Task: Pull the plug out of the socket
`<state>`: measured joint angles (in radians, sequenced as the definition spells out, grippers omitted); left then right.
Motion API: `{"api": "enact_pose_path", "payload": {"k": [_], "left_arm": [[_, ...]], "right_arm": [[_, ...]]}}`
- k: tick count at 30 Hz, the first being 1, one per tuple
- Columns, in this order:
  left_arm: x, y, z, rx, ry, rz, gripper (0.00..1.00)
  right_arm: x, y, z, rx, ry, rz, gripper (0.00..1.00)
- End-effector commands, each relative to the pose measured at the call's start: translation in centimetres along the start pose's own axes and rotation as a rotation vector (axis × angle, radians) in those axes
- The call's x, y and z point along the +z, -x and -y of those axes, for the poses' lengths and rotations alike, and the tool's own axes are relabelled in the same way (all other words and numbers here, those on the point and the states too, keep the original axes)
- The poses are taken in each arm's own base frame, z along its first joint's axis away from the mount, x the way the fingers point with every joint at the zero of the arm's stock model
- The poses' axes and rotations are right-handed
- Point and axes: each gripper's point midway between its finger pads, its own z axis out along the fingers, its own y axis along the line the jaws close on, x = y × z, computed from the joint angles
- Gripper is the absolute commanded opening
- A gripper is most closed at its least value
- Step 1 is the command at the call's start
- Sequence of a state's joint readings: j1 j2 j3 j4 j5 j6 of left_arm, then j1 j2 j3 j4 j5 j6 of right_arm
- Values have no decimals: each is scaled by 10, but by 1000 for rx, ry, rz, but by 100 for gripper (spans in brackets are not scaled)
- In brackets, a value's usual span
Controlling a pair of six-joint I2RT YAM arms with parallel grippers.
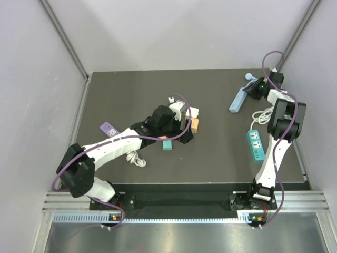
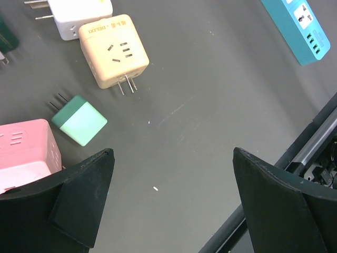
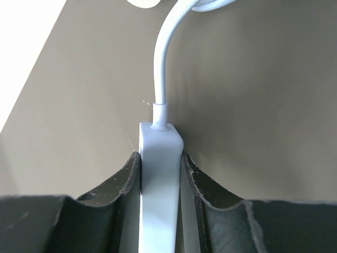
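My right gripper (image 1: 253,89) is at the far right of the table, shut on the end of a pale blue power strip (image 1: 237,100). In the right wrist view the fingers (image 3: 129,174) clamp both sides of the strip (image 3: 159,174), and a white cable (image 3: 160,63) leaves its end. My left gripper (image 2: 174,153) is open and empty, hovering over bare table. A green plug adapter (image 2: 80,120), a tan cube socket (image 2: 113,51), a white adapter (image 2: 79,13) and a pink cube socket (image 2: 23,153) lie just beyond and left of it. I see no plug seated in a socket.
A teal power strip (image 1: 256,144) lies at the right near the right arm, with a coiled white cable (image 1: 261,114) behind it. A purple block (image 1: 109,128) and another white cable (image 1: 136,158) lie by the left arm. The table's front rail (image 2: 310,147) is close.
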<state>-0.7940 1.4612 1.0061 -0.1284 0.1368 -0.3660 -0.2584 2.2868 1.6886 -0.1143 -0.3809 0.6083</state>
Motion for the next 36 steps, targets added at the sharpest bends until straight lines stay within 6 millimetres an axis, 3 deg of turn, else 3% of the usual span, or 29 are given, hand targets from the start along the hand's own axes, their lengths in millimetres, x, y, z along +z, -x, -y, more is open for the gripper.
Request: {"api": "enact_pose_path", "payload": {"k": [1,4,5,7,8,10,11,12,14,15,17,18,19,20,23,24,25,26,27,28,29,30,31,32,33,35,36], "left_arm": [[-12,24,10,1,-40,91,99],[-14,26,11,-4,-43,92,99],[-15,25,11,-4,-43,92,98],[-18,28,10,-8,-39,103,99],[-20,28,9,-9,-30,104,99],[-23,27,6,-12,-19,109,99],[-25,26,5,-15,-13,109,99],[-25,23,2,-23,-4,105,99],[-29,23,1,-36,-1,113,99],[-29,20,-2,-42,4,111,99],[-33,18,-4,-57,13,117,98],[-34,15,-6,-64,19,114,98],[-36,16,-8,-71,25,124,99],[-38,15,-9,-93,28,126,98],[-43,8,-10,-171,25,144,98],[-42,-5,-14,-198,26,131,99],[-47,-1,-10,-217,1,165,99],[-49,-7,-12,-266,10,163,99],[-49,-16,-16,-286,12,173,99],[-56,-13,-15,-301,5,204,99],[-58,-16,-19,-329,22,220,99],[-59,-29,-25,-341,40,212,99],[-67,-25,-23,-345,25,242,99],[-71,-26,-27,-346,35,263,99],[-72,-38,-31,-348,46,252,99],[-87,-35,-36,-358,60,310,99],[-88,-48,-42,-366,75,307,99]], "right_arm": [[-2,-5,26,-28,-97,-14,10],[-14,0,18,-44,-99,-11,25],[-18,3,16,-53,-106,-5,38],[-35,16,7,-86,-133,16,52],[-41,20,6,-96,-151,21,65],[-64,31,0,-128,-197,45,80],[-72,34,-3,-140,-210,56,92],[-92,42,-13,-157,-217,84,99],[-111,44,-11,-186,-260,113,100],[-131,49,-20,-202,-262,138,100],[-147,37,-17,-218,-291,131,100],[-167,39,-33,-235,-268,166,100],[-169,18,-25,-237,-281,132,100],[-176,11,-28,-245,-279,136,100],[-192,-39,-49,-286,-230,121,100],[-199,-59,-75,-329,-168,124,100],[-197,-88,-70,-342,-165,77,100],[-198,-108,-79,-363,-138,55,100],[-206,-133,-105,-408,-64,48,100],[-206,-163,-100,-411,-51,1,100],[-209,-193,-120,-455,16,-32,100],[-219,-215,-121,-468,50,-51,100],[-224,-225,-123,-460,48,-40,100],[-238,-241,-140,-479,119,-27,100],[-239,-258,-131,-473,126,-43,100],[-250,-281,-141,-476,210,-51,100],[-256,-290,-131,-467,219,-53,100]]}}
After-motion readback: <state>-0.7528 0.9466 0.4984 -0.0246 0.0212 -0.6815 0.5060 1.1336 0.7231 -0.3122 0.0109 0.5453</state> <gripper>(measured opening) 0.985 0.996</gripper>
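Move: Pinched between the right fingers near its cord end is the light-blue strip, its middle about 5 cm back and 4 cm left; its round plug lies some 10 cm ahead and 1 cm right. The orange block is roughly 23 cm back and 35 cm left. From the open left hand the teal block lies about 11 cm left, 1 cm back and 12 cm below; the pink block 7 cm ahead, 13 cm left. Opening wide, the right fingers let go of the light-blue strip; the hand backs off and climbs about 13 cm, then swings left and back over the mat towards the orange block, sinking again and turning some 30 degrees counter-clockwise. The open left hand rises slightly, then draws about 10 cm left and back towards the teal block, dipping and turning counter-clockwise. ##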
